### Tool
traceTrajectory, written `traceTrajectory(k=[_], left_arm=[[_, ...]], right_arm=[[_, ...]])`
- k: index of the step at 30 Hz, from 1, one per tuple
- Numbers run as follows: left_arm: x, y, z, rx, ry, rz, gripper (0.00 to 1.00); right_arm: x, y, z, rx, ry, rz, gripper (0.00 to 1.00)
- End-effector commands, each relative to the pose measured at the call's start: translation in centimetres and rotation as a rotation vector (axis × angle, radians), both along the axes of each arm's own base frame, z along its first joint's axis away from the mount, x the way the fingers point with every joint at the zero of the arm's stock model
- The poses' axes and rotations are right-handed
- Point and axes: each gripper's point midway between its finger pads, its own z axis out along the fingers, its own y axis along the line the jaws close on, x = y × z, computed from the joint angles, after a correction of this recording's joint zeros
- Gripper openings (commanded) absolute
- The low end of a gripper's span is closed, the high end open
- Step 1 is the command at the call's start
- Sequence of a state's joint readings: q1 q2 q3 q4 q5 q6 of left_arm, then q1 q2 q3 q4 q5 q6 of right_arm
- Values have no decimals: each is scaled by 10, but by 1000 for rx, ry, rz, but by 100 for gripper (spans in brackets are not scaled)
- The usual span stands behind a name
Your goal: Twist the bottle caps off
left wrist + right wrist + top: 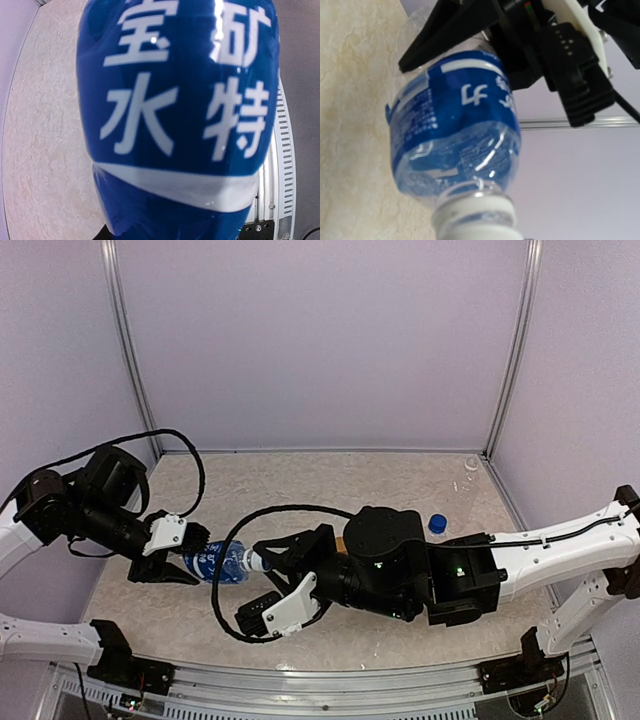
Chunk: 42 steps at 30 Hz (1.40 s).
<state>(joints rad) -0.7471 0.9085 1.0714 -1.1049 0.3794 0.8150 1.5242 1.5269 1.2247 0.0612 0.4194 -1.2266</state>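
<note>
A clear bottle (212, 562) with a blue label lies level above the table, held between both arms. My left gripper (180, 558) is shut round its body. The label fills the left wrist view (175, 125) and hides that gripper's fingers. My right gripper (262, 558) is shut at the bottle's neck end. The white cap there shows at the tips of the jaws. In the right wrist view the bottle (455, 130) points toward the camera and its blue label and white neck ring (475, 210) show. The left gripper's black fingers (435, 35) clamp the far end. One loose blue cap (437, 523) lies on the table.
A clear bottle (468, 475) stands at the back right corner. A sliver of orange (343, 540) shows behind the right arm. Pale lavender walls with metal posts (505, 350) close in the marbled table (300, 485). A black cable (225, 585) loops near the bottle.
</note>
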Motion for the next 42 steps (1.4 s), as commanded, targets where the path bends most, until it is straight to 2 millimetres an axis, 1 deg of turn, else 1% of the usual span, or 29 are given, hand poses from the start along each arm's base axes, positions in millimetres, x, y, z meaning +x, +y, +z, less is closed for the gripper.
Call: traceTrajectory(k=[1,2,3,5,8,11,13,14,16,18,19,20,22,23,24,25,26,27,28,29,31,32,35,39,42], left_arm=[[2,-9,14,-66,-27,-5,38],[2,-8,13,-66,-25,-2,38],[2,-9,13,-68,-25,-1,38],[4,-8,13,-70,-25,9,38],[8,-6,13,-73,-31,34,37],[7,-4,13,-78,-27,37,37],[8,-5,15,-90,-29,45,37],[11,-5,17,-101,-31,66,37],[29,-7,30,-158,-49,156,37],[58,-2,49,-254,-63,323,37],[75,3,59,-309,-77,423,37],[90,13,72,-370,-102,524,37],[114,37,92,-477,-135,710,38],[121,51,103,-533,-156,787,38],[125,62,108,-571,-156,851,38],[126,72,113,-604,-161,895,38],[127,78,115,-619,-158,921,39],[123,82,117,-635,-160,927,38],[120,84,118,-641,-161,926,39],[118,84,117,-644,-153,924,39],[113,85,117,-656,-142,925,39],[112,84,116,-659,-134,920,39],[109,84,113,-660,-131,913,39],[106,82,110,-656,-128,895,39],[104,80,108,-657,-118,876,40]], right_arm=[[-8,-6,10,53,59,33,7],[-9,-7,12,65,80,39,2],[-9,-9,16,81,104,47,0],[-8,-15,23,119,144,54,0],[-7,-30,34,180,195,68,0],[-4,-43,35,213,227,61,0],[-2,-46,39,237,261,44,0],[1,-45,42,258,298,30,0],[9,-42,43,273,418,-17,0],[18,-34,28,233,560,-97,0],[20,-28,17,210,629,-137,0],[21,-24,7,178,694,-176,0],[18,-14,-22,99,826,-252,0],[16,-11,-36,49,872,-281,0],[13,-7,-54,-5,908,-311,0],[12,-5,-71,-61,936,-346,0],[12,-2,-90,-118,960,-392,0],[11,0,-109,-178,977,-435,0],[10,0,-126,-241,989,-475,0],[10,4,-138,-287,996,-502,0],[9,2,-170,-404,1000,-563,0],[10,0,-182,-444,1000,-586,0],[13,-1,-210,-511,1006,-626,0],[23,0,-233,-538,1025,-670,0],[34,-4,-256,-571,1028,-713,0]])
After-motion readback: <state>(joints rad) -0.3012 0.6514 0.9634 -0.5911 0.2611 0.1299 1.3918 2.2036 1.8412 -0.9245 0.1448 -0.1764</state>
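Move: The right hand pinches the blue-labelled bottle's cap, at its hand point. It is to go to bare table some 30 cm below and 2 cm ahead, level with it sideways. The loose first cap lies about 7 cm ahead, 8 cm left and 29 cm down. The orange bottle is roughly 18 cm ahead, 11 cm right and 25 cm down. From the left hand, gripping the bottle's body, the pinched cap is about 12 cm right, 3 cm back and slightly higher. Still pinching the cap, the right hand draws it some 4 cm right and up off the bottle's mouth. It then swings back left and plunges to end about 25 cm below its start, wrist turning to point down at the table by the loose cap. The left hand keeps its grip and carries the bottle away forward, up and left, turning about 50 degrees counter-clockwise and rolling to stand it up. ##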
